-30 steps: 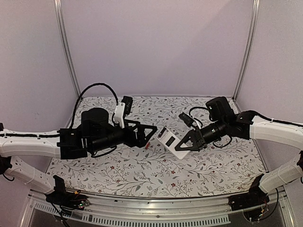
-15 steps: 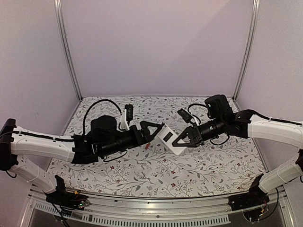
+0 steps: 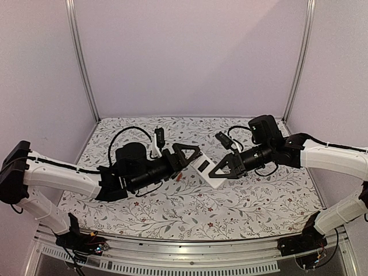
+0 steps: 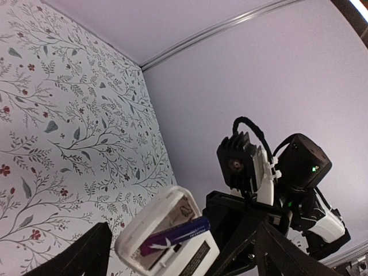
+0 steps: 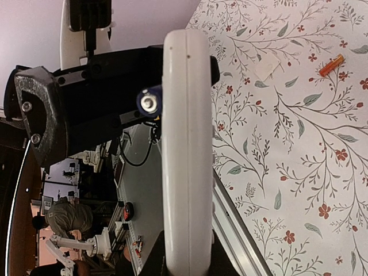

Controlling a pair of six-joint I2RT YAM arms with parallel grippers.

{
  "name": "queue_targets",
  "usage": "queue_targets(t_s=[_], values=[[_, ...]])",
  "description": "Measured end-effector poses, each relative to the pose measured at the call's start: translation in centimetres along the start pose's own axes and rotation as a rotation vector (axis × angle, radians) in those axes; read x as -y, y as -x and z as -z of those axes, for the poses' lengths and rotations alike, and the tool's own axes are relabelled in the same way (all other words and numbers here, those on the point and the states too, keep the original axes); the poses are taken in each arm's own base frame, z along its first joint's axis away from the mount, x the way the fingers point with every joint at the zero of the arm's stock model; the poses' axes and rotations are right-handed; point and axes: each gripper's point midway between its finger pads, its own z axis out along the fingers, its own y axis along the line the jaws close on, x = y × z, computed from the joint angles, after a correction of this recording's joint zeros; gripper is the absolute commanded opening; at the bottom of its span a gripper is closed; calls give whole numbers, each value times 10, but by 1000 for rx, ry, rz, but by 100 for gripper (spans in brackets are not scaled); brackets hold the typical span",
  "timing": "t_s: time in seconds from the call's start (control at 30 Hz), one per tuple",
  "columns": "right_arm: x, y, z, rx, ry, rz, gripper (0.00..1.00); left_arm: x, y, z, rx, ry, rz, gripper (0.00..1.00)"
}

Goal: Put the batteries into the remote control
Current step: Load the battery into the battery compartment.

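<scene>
The remote control (image 3: 208, 171) is held off the table with its white back up and its recess uncovered. My right gripper (image 3: 223, 168) is shut on its right end; in the right wrist view the remote control (image 5: 187, 144) shows edge-on between that gripper's (image 5: 185, 260) fingers. A dark blue-purple battery (image 4: 175, 236) lies slanted in the recess of the remote control (image 4: 146, 230), one end sticking out. That end is the battery (image 5: 149, 103) tip beside the remote's edge. My left gripper (image 4: 183, 244) stands open, one finger on each side of the remote. A reddish-orange battery (image 5: 332, 66) lies on the table.
A small flat white plastic piece (image 5: 266, 69) lies on the floral tabletop (image 3: 190, 213) near the orange battery. A purple back wall (image 3: 190, 57) and two metal posts (image 3: 80, 63) close off the far side. The table's metal front rail (image 3: 190, 253) runs between the arm bases.
My left arm has reached right toward the remote, bringing its open jaws around it, and the jaws have narrowed slightly. The right gripper lifted the remote a little, then held still.
</scene>
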Motion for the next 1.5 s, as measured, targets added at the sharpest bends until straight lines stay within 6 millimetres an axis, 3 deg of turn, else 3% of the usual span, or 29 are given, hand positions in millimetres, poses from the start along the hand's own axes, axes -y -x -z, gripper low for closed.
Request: queue_targets(t_s=[0.47, 0.67, 1.5], values=[[-1, -1, 0, -3, 5, -25, 0, -11, -1, -1, -3, 58, -74, 87], [1, -1, -1, -9, 5, -37, 0, -6, -5, -4, -29, 47, -120, 86], [0, -5, -3, -29, 15, -50, 0, -15, -6, -9, -32, 98, -156, 65]])
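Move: The battery already lies aslant in the open compartment at the remote's upper end, close to the left hand point: level with it fore and aft, about 2 cm to its right and 1 cm below. From the left hand, the remote's middle is some 3 cm back and 5 cm right; the right fingertips gripping it are about 5 cm back and 8 cm right. From the right hand, the battery is roughly 5 cm ahead and 6 cm left. Keeping its pinch on the remote, the right hand holds it nearly still with just a few degrees of tilt. The left hand, fingers astride the battery end to end, sinks about 1.5 cm over the compartment, rolls some 10 degrees left side up, and late on draws its wide-open fingers partway together; one comes close to the battery's inner end, though a touch can't be made out. ##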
